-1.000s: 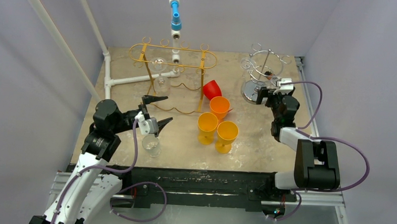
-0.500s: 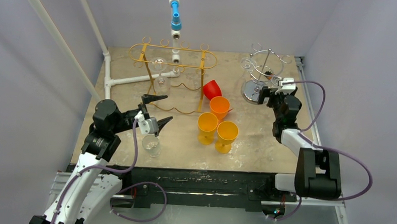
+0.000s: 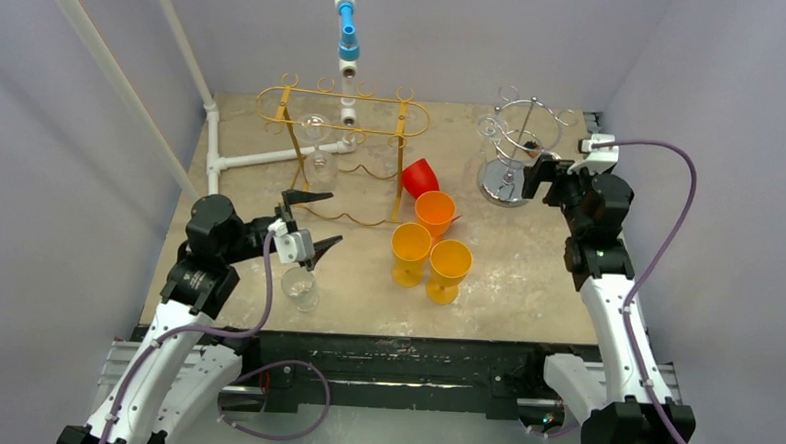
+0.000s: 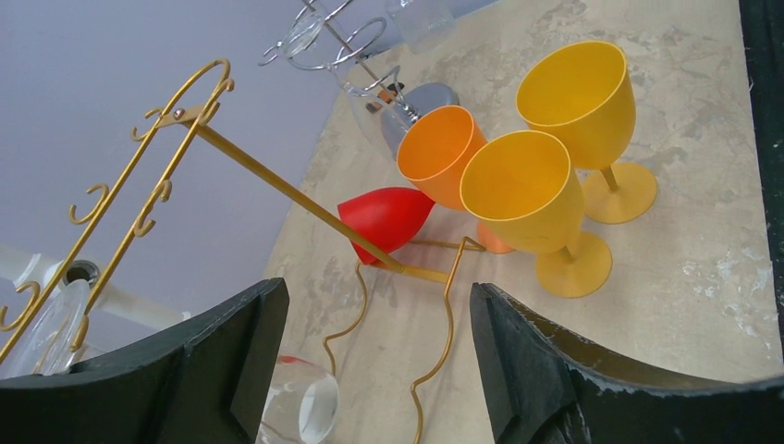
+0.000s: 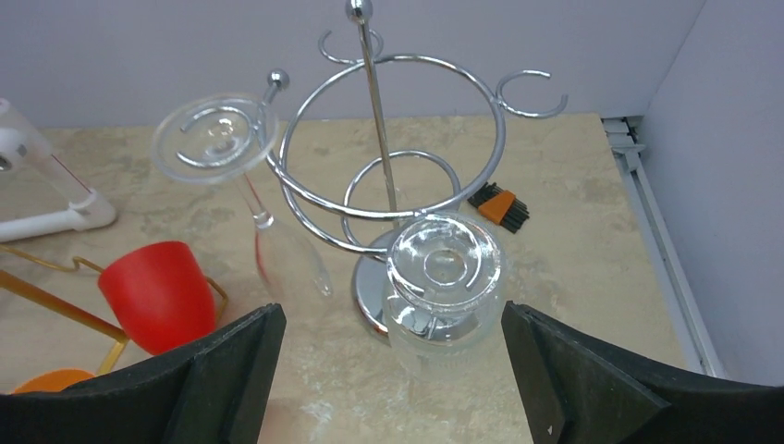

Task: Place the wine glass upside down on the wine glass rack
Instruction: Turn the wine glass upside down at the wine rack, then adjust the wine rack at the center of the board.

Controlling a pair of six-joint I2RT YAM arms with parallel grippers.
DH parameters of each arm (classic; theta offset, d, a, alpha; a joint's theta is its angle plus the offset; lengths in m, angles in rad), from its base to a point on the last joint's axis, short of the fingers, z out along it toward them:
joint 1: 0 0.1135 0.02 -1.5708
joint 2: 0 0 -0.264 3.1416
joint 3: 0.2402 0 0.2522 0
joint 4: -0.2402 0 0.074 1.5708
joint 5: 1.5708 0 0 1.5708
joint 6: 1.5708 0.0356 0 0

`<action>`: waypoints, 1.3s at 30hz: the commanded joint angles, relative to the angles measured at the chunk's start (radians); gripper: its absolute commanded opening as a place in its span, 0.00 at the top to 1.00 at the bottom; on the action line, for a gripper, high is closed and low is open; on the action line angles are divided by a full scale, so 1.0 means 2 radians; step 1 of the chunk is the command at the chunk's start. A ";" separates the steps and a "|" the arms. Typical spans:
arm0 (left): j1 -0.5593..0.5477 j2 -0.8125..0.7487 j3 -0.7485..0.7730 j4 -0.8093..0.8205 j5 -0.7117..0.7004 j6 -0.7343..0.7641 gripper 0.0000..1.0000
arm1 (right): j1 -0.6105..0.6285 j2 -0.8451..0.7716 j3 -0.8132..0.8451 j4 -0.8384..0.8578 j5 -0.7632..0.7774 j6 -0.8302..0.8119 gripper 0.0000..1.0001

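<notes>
A clear wine glass (image 3: 300, 286) stands upright on the table just below my left gripper (image 3: 329, 217). That gripper is open and empty. In the left wrist view a hanging glass (image 4: 300, 407) shows by the left finger, and the gripper (image 4: 377, 298) faces the gold wire rack (image 4: 277, 185). One clear glass (image 3: 315, 149) hangs upside down on the gold rack (image 3: 344, 108). My right gripper (image 3: 543, 181) is open in front of the chrome rack (image 3: 517, 147). In the right wrist view a short clear glass (image 5: 444, 268) and a stemmed one (image 5: 217, 139) hang foot-up on the chrome rack (image 5: 388, 120), apart from the gripper (image 5: 390, 319).
Two yellow goblets (image 3: 410, 251) (image 3: 449, 267) and an orange one (image 3: 434, 212) stand mid-table. A red cup (image 3: 420, 176) lies by the gold rack's foot. White piping (image 3: 262, 158) runs along the back left. A small brush (image 5: 499, 205) lies behind the chrome rack.
The right arm has lifted beside the chrome rack, its gripper staying open. The left arm has hardly moved.
</notes>
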 commanded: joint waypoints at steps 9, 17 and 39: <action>0.002 0.011 0.067 -0.046 -0.004 -0.053 0.23 | 0.005 0.147 0.274 -0.139 -0.004 0.048 0.17; 0.002 0.022 0.092 -0.071 -0.011 -0.056 0.23 | 0.005 0.254 0.395 -0.199 0.001 0.015 0.33; 0.002 0.037 0.102 -0.075 -0.018 -0.055 0.23 | 0.066 0.363 0.468 -0.200 0.131 -0.048 0.49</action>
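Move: The knob on top of the silver rack's post lies about 14 cm ahead of the right hand, 2 cm to its left and some 5 cm above it. Already hanging upside down there are the front glass, 8 cm ahead, 2 cm right and 11 cm below the hand, and the side glass, 12 cm ahead, 9 cm left and 7 cm below. From the left hand the knob is roughly 27 cm ahead, 40 cm right and 4 cm higher. The empty right hand heads for the knob on the rack's post, arching up about 10 cm over the front glass while swinging forward, then sinking most of that height, to end some 15 cm farther out and slightly left. Its fingers tip down about 15 degrees and narrow from wide open to half open around the knob; contact can't be seen. The left hand rises about 2 cm. ##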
